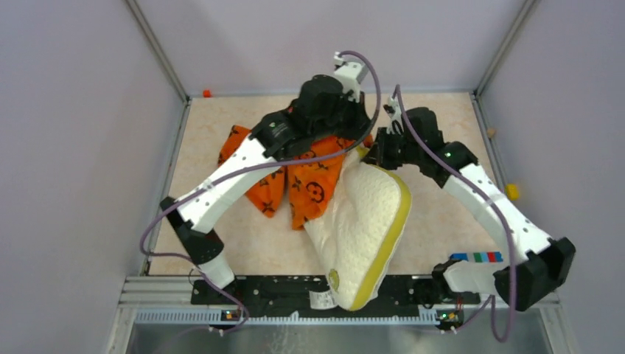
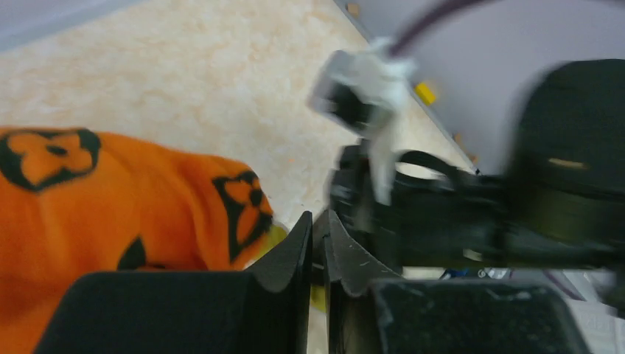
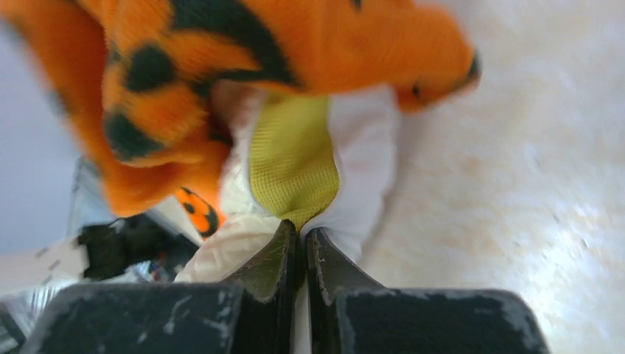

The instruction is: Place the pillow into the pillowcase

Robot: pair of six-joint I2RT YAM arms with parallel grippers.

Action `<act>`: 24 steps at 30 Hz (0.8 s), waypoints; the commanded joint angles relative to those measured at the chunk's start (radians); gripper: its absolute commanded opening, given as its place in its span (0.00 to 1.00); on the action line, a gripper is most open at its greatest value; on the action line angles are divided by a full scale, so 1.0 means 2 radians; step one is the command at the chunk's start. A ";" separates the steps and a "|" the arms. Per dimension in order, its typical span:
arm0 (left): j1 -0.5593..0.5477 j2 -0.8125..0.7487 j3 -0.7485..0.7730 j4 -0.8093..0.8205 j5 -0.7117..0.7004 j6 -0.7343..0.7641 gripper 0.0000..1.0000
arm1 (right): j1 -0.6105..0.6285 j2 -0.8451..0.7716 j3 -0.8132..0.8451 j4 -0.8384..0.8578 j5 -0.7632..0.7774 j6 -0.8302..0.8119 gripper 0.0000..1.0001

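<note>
The white quilted pillow with yellow trim stands on edge in the middle of the table, its near end at the front rail. The orange pillowcase with black motifs lies crumpled to its left and drapes over its far corner. My right gripper is shut on that far corner, pinching the yellow trim just under the pillowcase's edge. My left gripper hangs above the pillowcase. Only a hairline gap shows between its fingers and no fabric is in it. It points at the right arm's wrist.
Purple walls and metal posts close in the table on three sides. A strip of coloured squares lies by the right arm's base. A small yellow piece sits at the right edge and a small orange one at the back left corner.
</note>
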State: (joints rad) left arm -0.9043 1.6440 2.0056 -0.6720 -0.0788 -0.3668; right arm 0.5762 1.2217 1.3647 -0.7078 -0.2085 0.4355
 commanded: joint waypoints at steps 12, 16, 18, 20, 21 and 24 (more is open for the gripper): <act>-0.003 -0.024 -0.124 0.028 -0.105 0.039 0.97 | -0.174 0.143 -0.150 0.159 0.013 0.019 0.00; 0.005 -0.052 -0.243 0.021 -0.147 0.044 0.99 | -0.177 0.159 -0.122 0.149 0.027 0.006 0.00; 0.013 -0.051 -0.281 0.023 -0.144 0.040 0.99 | -0.178 0.168 -0.104 0.139 0.036 -0.001 0.00; 0.015 -0.040 -0.302 0.030 -0.147 0.037 0.99 | -0.178 0.173 -0.086 0.124 0.045 -0.005 0.01; 0.015 -0.031 -0.306 0.035 -0.142 0.037 0.99 | -0.177 0.173 -0.079 0.115 0.049 -0.009 0.13; 0.017 -0.002 -0.308 0.048 -0.106 0.035 0.99 | -0.177 0.142 -0.078 0.098 0.072 -0.012 0.57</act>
State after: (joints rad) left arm -0.8745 1.5940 1.3941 -0.6373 -0.3264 -0.3031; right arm 0.2264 1.5730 1.1450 -0.5091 -0.1364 0.4370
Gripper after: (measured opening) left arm 0.987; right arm 0.389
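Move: The left hand, barely open beside the raised edge of the pillowcase, has the cloth's middle about 16 cm to its left, level with it fore and aft, and 30 cm below; the pillow's middle is straight back about 13 cm and some 27 cm down. From the right hand, still pinching the pillow's yellow-edged far corner, the pillowcase's middle lies about 13 cm left, 3 cm ahead and 19 cm below, the pillow's middle roughly 10 cm back, 2 cm right and 16 cm down. The right hand carries the pinched pillow corner down about 20 cm and 10 cm to the right, tipping its fingers downward, then drifts forward to some 10 cm in all with a slight rise, and its fingers begin to part around the pillow's edge only at the end. The left hand opens wide and comes away from the raised pillowcase edge, dipping down and right some 5 cm before swinging back left and sinking to about 23 cm below its start, rolling roughly 30 degrees so its fingers point down over the case's hem where it overlaps the pillow. ##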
